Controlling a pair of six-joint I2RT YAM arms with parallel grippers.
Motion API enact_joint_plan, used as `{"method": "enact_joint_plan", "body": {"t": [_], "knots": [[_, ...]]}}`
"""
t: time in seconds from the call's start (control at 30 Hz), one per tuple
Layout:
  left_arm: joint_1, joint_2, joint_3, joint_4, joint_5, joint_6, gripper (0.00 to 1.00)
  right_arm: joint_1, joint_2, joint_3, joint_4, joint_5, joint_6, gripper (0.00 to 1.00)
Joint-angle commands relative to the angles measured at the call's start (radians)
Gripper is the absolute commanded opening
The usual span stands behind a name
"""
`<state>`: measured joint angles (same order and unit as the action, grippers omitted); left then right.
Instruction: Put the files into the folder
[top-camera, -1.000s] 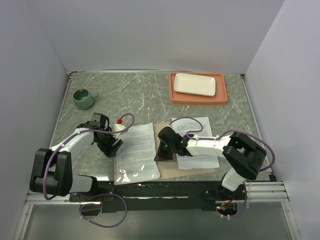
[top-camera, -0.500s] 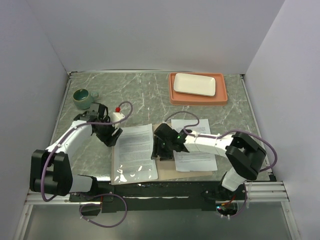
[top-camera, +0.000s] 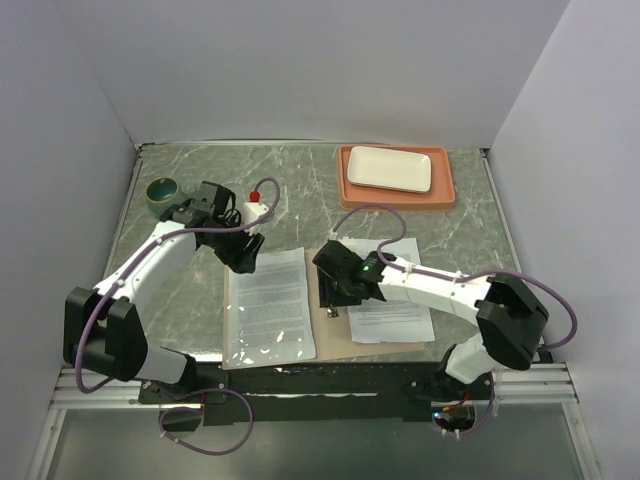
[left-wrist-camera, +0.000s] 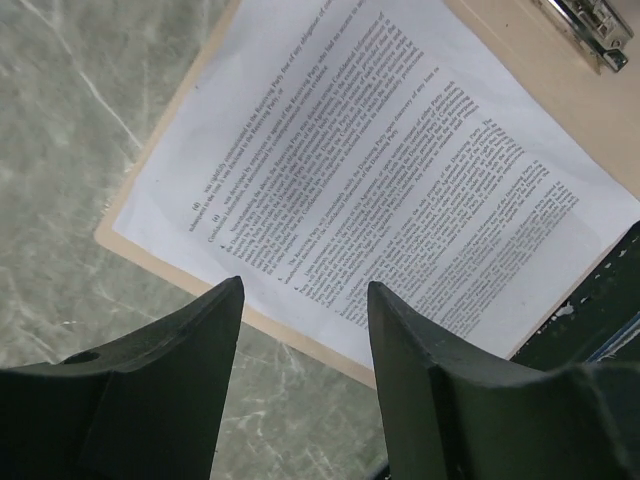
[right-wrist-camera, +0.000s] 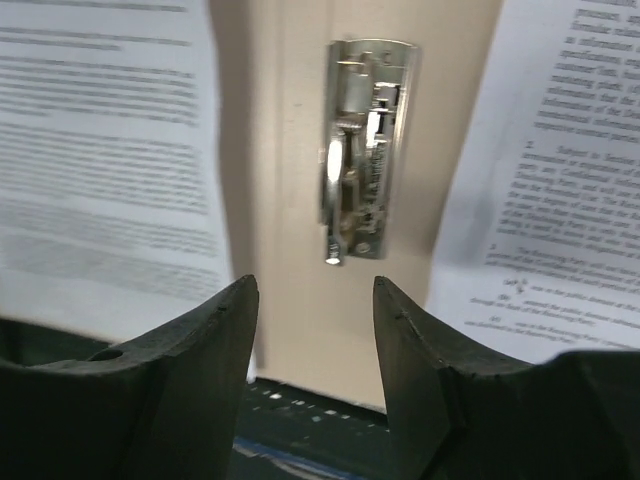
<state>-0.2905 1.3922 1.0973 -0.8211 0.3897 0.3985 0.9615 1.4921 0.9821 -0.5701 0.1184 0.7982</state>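
The tan folder (top-camera: 325, 340) lies open and flat near the table's front edge, with a metal clip (right-wrist-camera: 360, 150) on its middle strip. One of the files, a printed sheet in a glossy sleeve (top-camera: 270, 305), rests on the folder's left half. A second printed sheet (top-camera: 390, 295) lies on the right half. My left gripper (top-camera: 247, 260) hovers open over the far left corner of the left sheet (left-wrist-camera: 380, 170), holding nothing. Over the middle strip, just short of the clip, my right gripper (top-camera: 334, 298) also stands open and empty.
A salmon tray (top-camera: 395, 198) carrying a white plate (top-camera: 390, 168) stands at the back right. A green cup (top-camera: 162, 190) sits at the back left, close to the left arm's forearm. The front table edge runs just below the folder.
The right gripper opened and shifted slightly right over the folder's middle. The left arm swung back and right to the sheet's far corner. The sleeved sheet now lies straighter on the left half.
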Motion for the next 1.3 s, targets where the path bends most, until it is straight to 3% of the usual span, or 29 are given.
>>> {"method": "enact_joint_plan", "body": {"t": [0.0, 0.37, 0.9, 1.27], "knots": [[-0.002, 0.016, -0.008, -0.01, 0.041, -0.03, 0.59, -0.004, 0.092, 0.079, -0.059, 0.081, -0.054, 0.58], [-0.002, -0.041, -0.047, -0.015, 0.028, -0.007, 0.62, -0.049, 0.236, 0.142, -0.063, 0.052, -0.073, 0.53], [-0.002, -0.111, -0.059, -0.015, 0.006, 0.007, 0.63, -0.159, 0.372, 0.204, -0.014, -0.069, -0.016, 0.24], [-0.002, -0.127, -0.082, -0.012, -0.011, 0.007, 0.63, -0.222, 0.522, 0.386, -0.014, -0.091, -0.054, 0.23]]}}
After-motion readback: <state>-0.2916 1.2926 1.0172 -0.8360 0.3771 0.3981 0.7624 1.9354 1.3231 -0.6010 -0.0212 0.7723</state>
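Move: The metal clip in the folder's middle lies just ahead of the open right hand, about 4 cm forward, 1 cm right and 6 cm below it. To either side, the left file's middle is some 15 cm left and 2 cm ahead of the hand, and the right file's roughly 16 cm right and 6 cm ahead. From the left hand the clip is about 19 cm to the right, 4 cm back and 11 cm down. Down about 5 cm and a little forward, the right hand sinks onto the clip, its fingers narrowing until they pinch its nearer part. Keeping that hold, it drags clip and folder level along the table, some 6 cm forward and about half as far left, turning slightly clockwise. The open left hand eases back about 2 cm above the left file. ##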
